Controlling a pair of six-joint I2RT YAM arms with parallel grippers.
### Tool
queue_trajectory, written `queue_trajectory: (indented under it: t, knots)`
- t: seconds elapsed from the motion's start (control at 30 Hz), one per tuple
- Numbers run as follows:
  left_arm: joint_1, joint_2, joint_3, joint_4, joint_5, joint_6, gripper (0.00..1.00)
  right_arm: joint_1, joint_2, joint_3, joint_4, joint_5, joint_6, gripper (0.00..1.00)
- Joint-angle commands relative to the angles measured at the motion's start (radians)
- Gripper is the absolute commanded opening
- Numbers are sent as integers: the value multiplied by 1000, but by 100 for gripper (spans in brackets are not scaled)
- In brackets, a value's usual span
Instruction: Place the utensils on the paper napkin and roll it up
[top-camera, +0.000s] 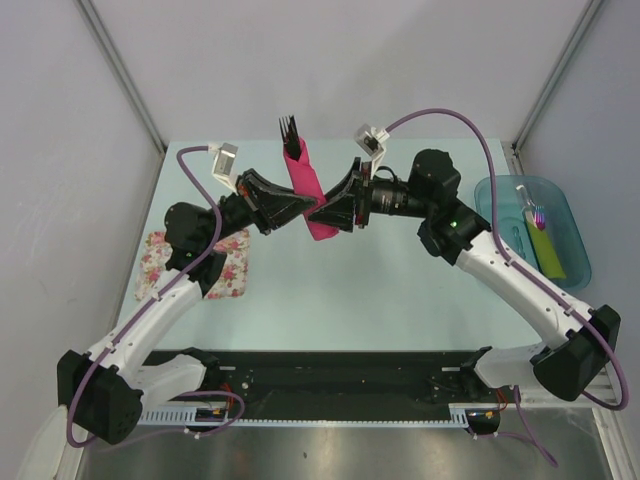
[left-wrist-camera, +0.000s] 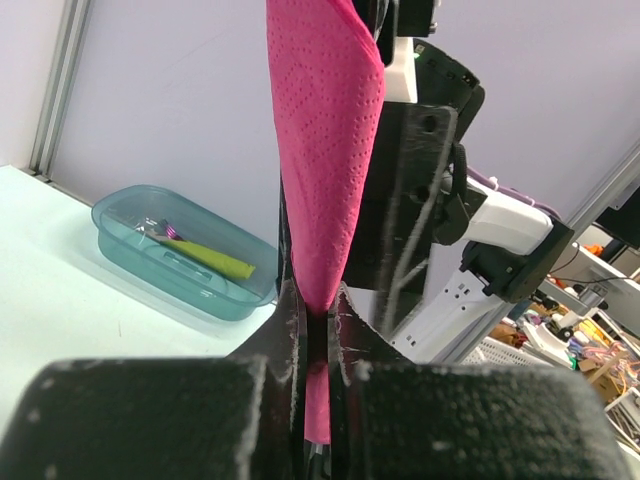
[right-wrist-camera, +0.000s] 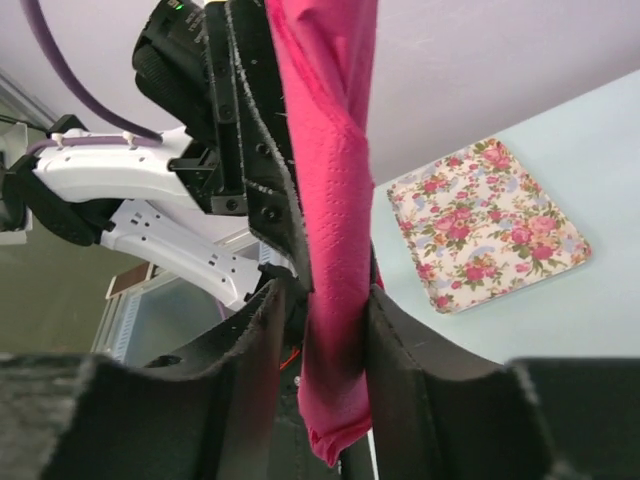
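Observation:
The magenta paper napkin (top-camera: 308, 192) is rolled into a long tube around the utensils and held in the air above the table's middle. Black fork tines (top-camera: 291, 128) stick out of its far end. The rest of the utensils are hidden inside. My left gripper (top-camera: 300, 205) is shut on the roll from the left, and the napkin (left-wrist-camera: 325, 150) rises between its jaws. My right gripper (top-camera: 322, 212) is closing on the roll from the right, near its lower end, with the napkin (right-wrist-camera: 335, 300) between its jaws.
A white floral cloth (top-camera: 195, 264) lies at the left of the pale table. A teal plastic bin (top-camera: 532, 228) at the right holds a purple fork (top-camera: 534, 208) and a yellow-green strip (top-camera: 547, 248).

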Motion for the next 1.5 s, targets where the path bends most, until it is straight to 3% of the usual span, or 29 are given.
queue_trajectory:
  t: [0.0,0.03,0.17,0.27,0.3,0.37,0.4,0.5,0.63,0.87,0.9,0.97,1.1,1.27,1.33,1.47]
  knots:
    - [-6,-12,43,67,-13,-19,0,10,5,-7,55,12,-1,34]
    - [-6,-11,43,69,-14,-19,0,10,5,-10,57,17,-1,31]
    - [-6,-9,45,66,-17,-23,0,7,1,-10,44,28,-1,0]
    - [-8,-15,37,44,-17,-2,4,-14,-6,-5,21,32,-2,0]
    - [-6,-20,34,37,-16,7,18,-19,-7,-1,6,34,-16,0]
    - [-6,-26,20,23,-10,36,34,-33,-7,30,-69,43,-62,0]
    - [-6,-29,14,12,-13,45,48,-40,-7,36,-106,44,-65,0]
    - [-2,-38,-8,-32,-14,73,63,-83,-2,59,-146,29,-68,0]
    - [1,-69,-20,-113,-2,145,67,-172,-15,82,-265,-32,-116,0]
    - [1,-107,-9,-428,62,447,79,-483,-48,131,-626,-193,-380,0]
    - [3,-112,-11,-484,72,469,82,-585,-53,141,-719,-230,-410,0]
    - [1,-112,0,-558,49,528,87,-679,-50,164,-840,-259,-553,0]
    - [0,-104,23,-718,35,621,95,-984,-9,214,-1214,-261,-872,0]
    - [1,-129,9,-759,81,691,98,-1265,99,231,-1509,-218,-1301,0]
    - [1,-146,-4,-756,90,694,98,-1385,170,228,-1580,-206,-1363,0]
    - [1,-166,-20,-746,92,696,98,-1479,267,208,-1588,-141,-1421,0]
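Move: The napkin roll stands nearly upright between the right hand's half-open fingers, its middle some 3 cm left, 1 cm ahead and 4 cm above. From the left hand, which already grips it, the middle is about 1 cm ahead, 1 cm right and 4 cm up. The teal bin's middle lies roughly 53 cm right of the right hand, 23 cm ahead and 36 cm below. The green packet inside is about 4 cm right of and 3 cm nearer than that middle. The right fingers shut on the lower part of the napkin roll to take it over, and only then do the left fingers open wide and let go, that hand sinking about 12 cm with its fingertips dipping. Keeping its grip, the right hand carries the roll some 40 cm to the right towards the teal bin, gathering speed, sinking about 15 cm and edging forward, while it swings clockwise and dips its fingers. ##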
